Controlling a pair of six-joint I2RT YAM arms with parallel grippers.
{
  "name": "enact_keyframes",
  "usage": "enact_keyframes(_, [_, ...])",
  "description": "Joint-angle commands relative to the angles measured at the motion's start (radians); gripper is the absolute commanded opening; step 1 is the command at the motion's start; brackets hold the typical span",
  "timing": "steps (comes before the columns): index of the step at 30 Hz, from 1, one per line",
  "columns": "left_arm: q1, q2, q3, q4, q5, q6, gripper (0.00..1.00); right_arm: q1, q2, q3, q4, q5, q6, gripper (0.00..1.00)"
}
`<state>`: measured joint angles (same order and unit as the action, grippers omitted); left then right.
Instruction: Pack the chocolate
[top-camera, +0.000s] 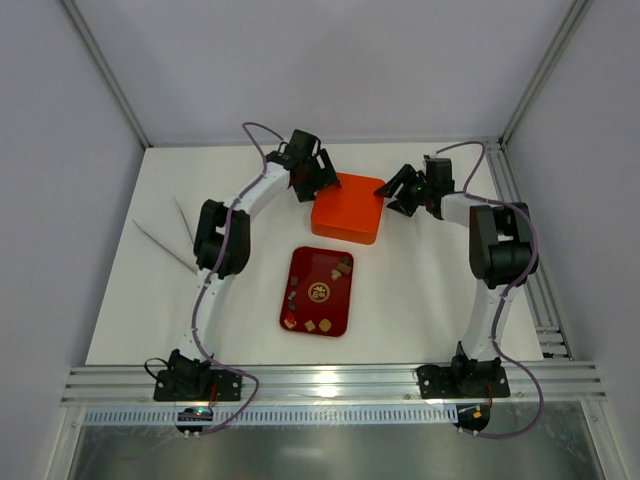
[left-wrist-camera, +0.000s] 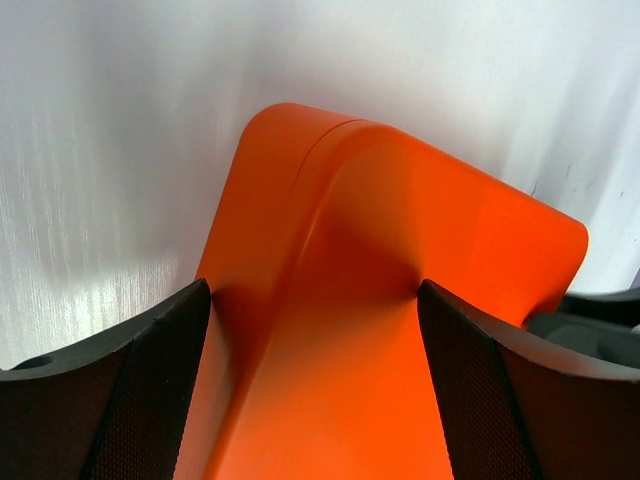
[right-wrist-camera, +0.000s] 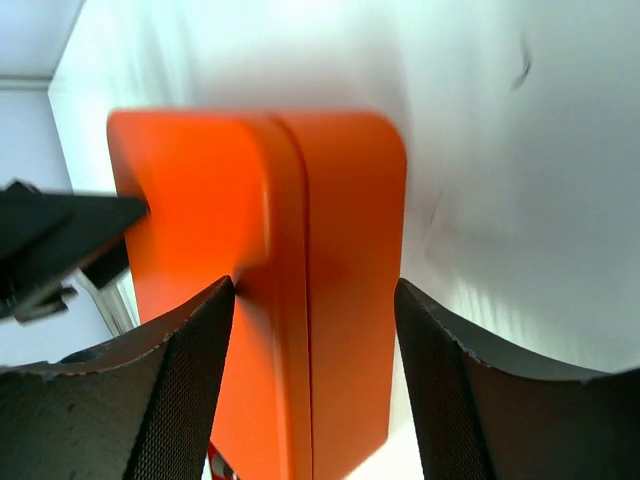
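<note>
Several small pieces of chocolate (top-camera: 319, 292), brown, tan and dark, lie scattered in the dark red tray (top-camera: 303, 262) at the table's middle. Behind it sits the orange box (top-camera: 347, 208) with its lid closed. My left gripper (top-camera: 318, 185) is at the box's back left corner. In the left wrist view it (left-wrist-camera: 313, 290) stands open, straddling the box's edge (left-wrist-camera: 400, 230). My right gripper (top-camera: 398, 195) is at the box's right side. In the right wrist view it (right-wrist-camera: 314, 285) is open around the box's rim (right-wrist-camera: 330, 200), its right finger clear of the side wall.
Two thin pale sticks (top-camera: 165, 247) lie on the white table at the left. An aluminium rail (top-camera: 330, 380) runs along the near edge by the arm bases. Enclosure walls stand close behind and beside the table. The left gripper's dark finger (right-wrist-camera: 60, 240) shows in the right wrist view.
</note>
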<state>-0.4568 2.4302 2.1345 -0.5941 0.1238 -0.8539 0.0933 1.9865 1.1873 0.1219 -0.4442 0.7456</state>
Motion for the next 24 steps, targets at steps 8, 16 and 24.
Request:
enact_keyframes(8, [-0.006,0.144,0.028,-0.337,-0.021,0.142,0.81,-0.015,0.147,0.216,-0.116,0.044,0.008,0.64])
enact_keyframes(16, [-0.008,0.205,0.12,-0.411,0.014,0.171,0.81,-0.009,0.187,0.256,-0.218,0.079,-0.028,0.51])
enact_keyframes(24, [-0.011,0.231,0.16,-0.447,0.023,0.179,0.81,0.005,0.201,0.253,-0.275,0.121,-0.061,0.44])
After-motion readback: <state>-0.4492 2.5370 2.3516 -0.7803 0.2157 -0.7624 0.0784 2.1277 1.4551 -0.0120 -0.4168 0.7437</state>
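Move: The orange box's far right corner is what my right hand goes for, about 4 cm ahead and 1 cm to its left, just below. The box's middle lies some 11 cm left and 3 cm back of that hand, and the red tray about 18 cm left and 23 cm back. From my left hand, already on the far left corner, the far right corner is roughly 13 cm to the right and 1 cm ahead. I run my open right hand about 5 cm forward along the box's right side to its far right corner, slowing as I get there. Then I draw its fingers partly together to pinch that corner. My left hand keeps its open fingers astride the far left corner, turning some 7 degrees clockwise and easing back and right by just under a centimetre. ##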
